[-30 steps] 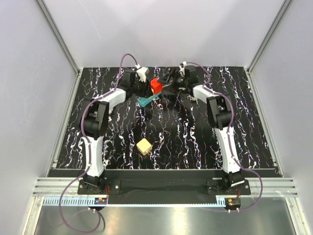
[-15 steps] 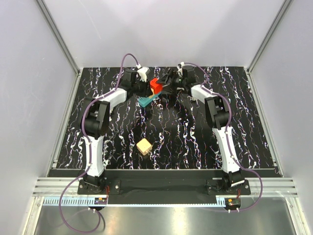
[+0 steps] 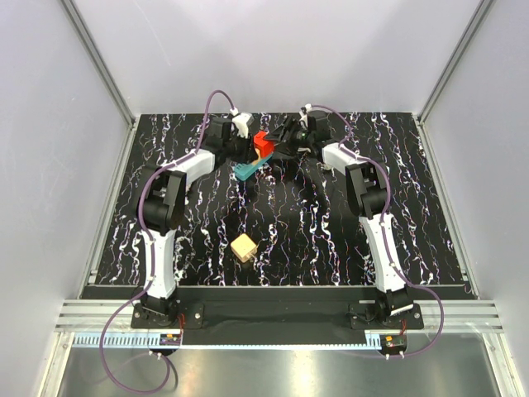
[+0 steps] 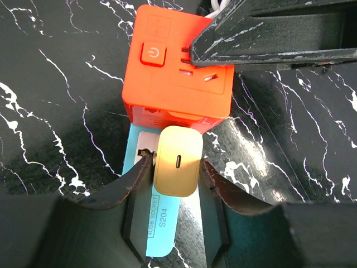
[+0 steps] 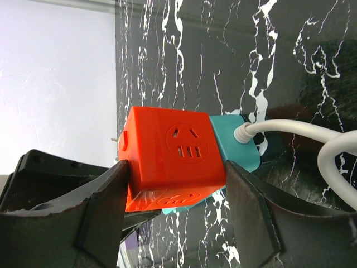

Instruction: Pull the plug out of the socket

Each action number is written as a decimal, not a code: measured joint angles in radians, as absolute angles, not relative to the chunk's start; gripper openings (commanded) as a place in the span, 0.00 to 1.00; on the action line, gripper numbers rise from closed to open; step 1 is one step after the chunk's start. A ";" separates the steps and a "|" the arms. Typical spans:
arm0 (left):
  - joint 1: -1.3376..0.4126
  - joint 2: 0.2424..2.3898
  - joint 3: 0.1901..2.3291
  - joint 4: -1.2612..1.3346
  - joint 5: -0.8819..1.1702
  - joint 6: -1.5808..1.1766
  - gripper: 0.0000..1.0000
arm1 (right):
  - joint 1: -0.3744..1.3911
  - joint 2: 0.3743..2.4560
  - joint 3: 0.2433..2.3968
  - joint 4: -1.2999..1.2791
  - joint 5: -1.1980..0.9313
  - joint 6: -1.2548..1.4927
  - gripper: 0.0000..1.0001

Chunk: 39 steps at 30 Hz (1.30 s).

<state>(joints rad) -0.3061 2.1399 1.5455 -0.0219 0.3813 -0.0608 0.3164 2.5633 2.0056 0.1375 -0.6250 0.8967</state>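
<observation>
The teal-blue socket strip (image 3: 246, 170) lies tilted at the back of the table, also seen in the left wrist view (image 4: 163, 226) and the right wrist view (image 5: 237, 139). An orange cube plug (image 3: 263, 146) (image 4: 178, 67) (image 5: 173, 156) and a cream charger (image 4: 178, 162) sit in its outlets. My left gripper (image 3: 246, 150) (image 4: 176, 165) is shut on the cream charger, one finger on each side. My right gripper (image 3: 283, 142) (image 5: 177, 167) is shut on the orange cube, its fingers (image 4: 268, 33) against opposite faces. The strip's white cord (image 5: 301, 131) runs off to the right.
A small wooden block (image 3: 244, 247) lies on the marbled black table (image 3: 413, 207) in front of the arms. White walls enclose the back and both sides, and the back wall is close behind the grippers.
My right gripper has closed on the orange cube. My left gripper and the strip have stayed almost still.
</observation>
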 measured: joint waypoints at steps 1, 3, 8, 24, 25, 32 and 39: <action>-0.307 2.138 1.542 -0.015 0.378 -0.062 0.00 | 0.318 2.563 2.004 0.140 -0.618 0.896 0.25; -0.310 2.135 1.528 0.007 0.366 -0.065 0.00 | 0.319 2.563 1.993 0.160 -0.606 0.896 0.19; -0.315 2.117 1.486 0.060 0.348 -0.076 0.00 | 0.326 2.539 1.940 0.208 -0.571 0.897 0.10; -0.314 2.093 1.478 0.053 0.329 -0.107 0.00 | 0.354 2.526 1.928 0.223 -0.481 0.888 0.00; -0.312 2.089 1.478 0.057 0.331 -0.110 0.00 | 0.354 2.526 1.928 0.223 -0.480 0.883 0.00; -0.308 2.029 1.479 0.088 0.328 -0.139 0.00 | 0.358 2.523 1.927 0.223 -0.457 0.871 0.00; -0.308 1.948 1.437 0.110 0.313 -0.132 0.00 | 0.359 2.523 1.931 0.220 -0.457 0.871 0.07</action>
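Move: The yellow plug is already pinched in the left fingers, still on the teal socket strip, whose middle lies straight to the left hand's back, some 2 cm, and about 4 cm below. The red cube on the strip's far end stands roughly 4 cm ahead of the left hand and 4 cm to its right, level with it. The right hand holds that red cube between its fingers; from there the plug lies about 4 cm back and 4 cm left, at the same height. The yellow plug, kept pinched in the left fingers, is pulled up off the socket strip: hardly a centimetre at first, then a quick, nearly straight rise making about 8 cm in all, the hand tilting its fingertips some 10 degrees upward. The right hand keeps its grip on the red cube and holds it down at the strip, shifting only about a centimetre and turning slightly clockwise. ##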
